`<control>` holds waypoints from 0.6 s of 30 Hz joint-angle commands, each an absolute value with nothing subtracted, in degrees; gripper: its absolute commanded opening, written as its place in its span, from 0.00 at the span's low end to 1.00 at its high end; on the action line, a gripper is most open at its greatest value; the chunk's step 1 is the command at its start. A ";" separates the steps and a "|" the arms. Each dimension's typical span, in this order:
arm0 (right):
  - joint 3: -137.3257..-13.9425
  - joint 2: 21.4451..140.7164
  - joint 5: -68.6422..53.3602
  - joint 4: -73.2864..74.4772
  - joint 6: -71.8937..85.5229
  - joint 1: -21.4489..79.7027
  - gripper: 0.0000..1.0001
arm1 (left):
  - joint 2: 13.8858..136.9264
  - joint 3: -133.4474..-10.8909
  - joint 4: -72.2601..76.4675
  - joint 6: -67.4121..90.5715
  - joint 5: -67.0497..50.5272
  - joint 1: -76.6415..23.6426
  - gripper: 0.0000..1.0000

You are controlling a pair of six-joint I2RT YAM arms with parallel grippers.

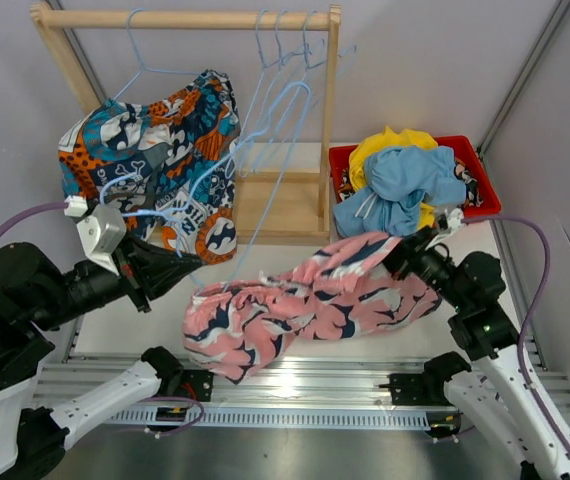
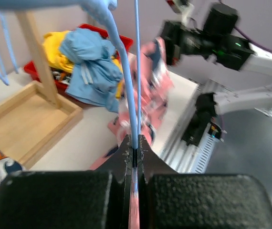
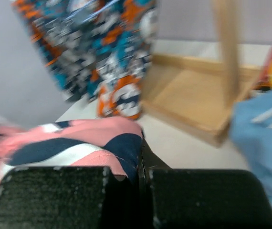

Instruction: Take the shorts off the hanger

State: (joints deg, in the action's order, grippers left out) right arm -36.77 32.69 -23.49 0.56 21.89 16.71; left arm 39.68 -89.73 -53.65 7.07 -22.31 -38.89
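Observation:
Pink shorts [image 1: 295, 300] with dark marks hang stretched above the table between both grippers. My left gripper [image 1: 193, 264] is shut on a thin light blue hanger [image 1: 265, 190] wire, which runs straight up out of the jaws in the left wrist view [image 2: 137, 95]. That hanger's lower end sits in the pink shorts [image 2: 155, 90]. My right gripper [image 1: 397, 254] is shut on the right end of the shorts; pink and navy cloth [image 3: 78, 138] is pinched between its jaws [image 3: 139, 160]. Teal-orange-white patchwork shorts [image 1: 155, 150] hang on another hanger at the left of the rack.
A wooden rack [image 1: 190, 18] with several empty blue hangers [image 1: 285, 50] stands at the back, its base frame [image 1: 280, 205] on the table. A red bin [image 1: 470, 160] at the right holds yellow shorts [image 1: 390, 145] and light blue shorts [image 1: 400, 190].

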 commanded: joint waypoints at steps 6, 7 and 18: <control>-40.78 35.85 -18.47 5.62 15.83 44.53 0.00 | 42.19 -85.52 -36.75 10.37 -2.03 -39.37 0.00; -42.35 36.90 -13.15 6.41 15.04 47.52 0.00 | 42.54 -84.65 -35.69 10.81 -1.85 -39.37 0.00; -63.32 45.25 31.28 0.10 -5.69 52.77 0.00 | 38.52 -86.31 -54.03 10.63 16.34 -39.37 0.00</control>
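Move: The left hand holds the emptied hanger; the rod's free stretch lies some 35 cm ahead, 3 cm right and 5 cm above, with the printed shorts 28 cm ahead, 9 cm left, 15 cm lower, and the empty hangers 35 cm ahead, 15 cm right, 5 cm lower. From the right hand, gripping the pink shorts, the red bin is about 22 cm ahead, 18 cm right and 28 cm below. Left carries its hanger about 10 cm forward towards the rod; right swings the shorts back-left, then forward and up. ##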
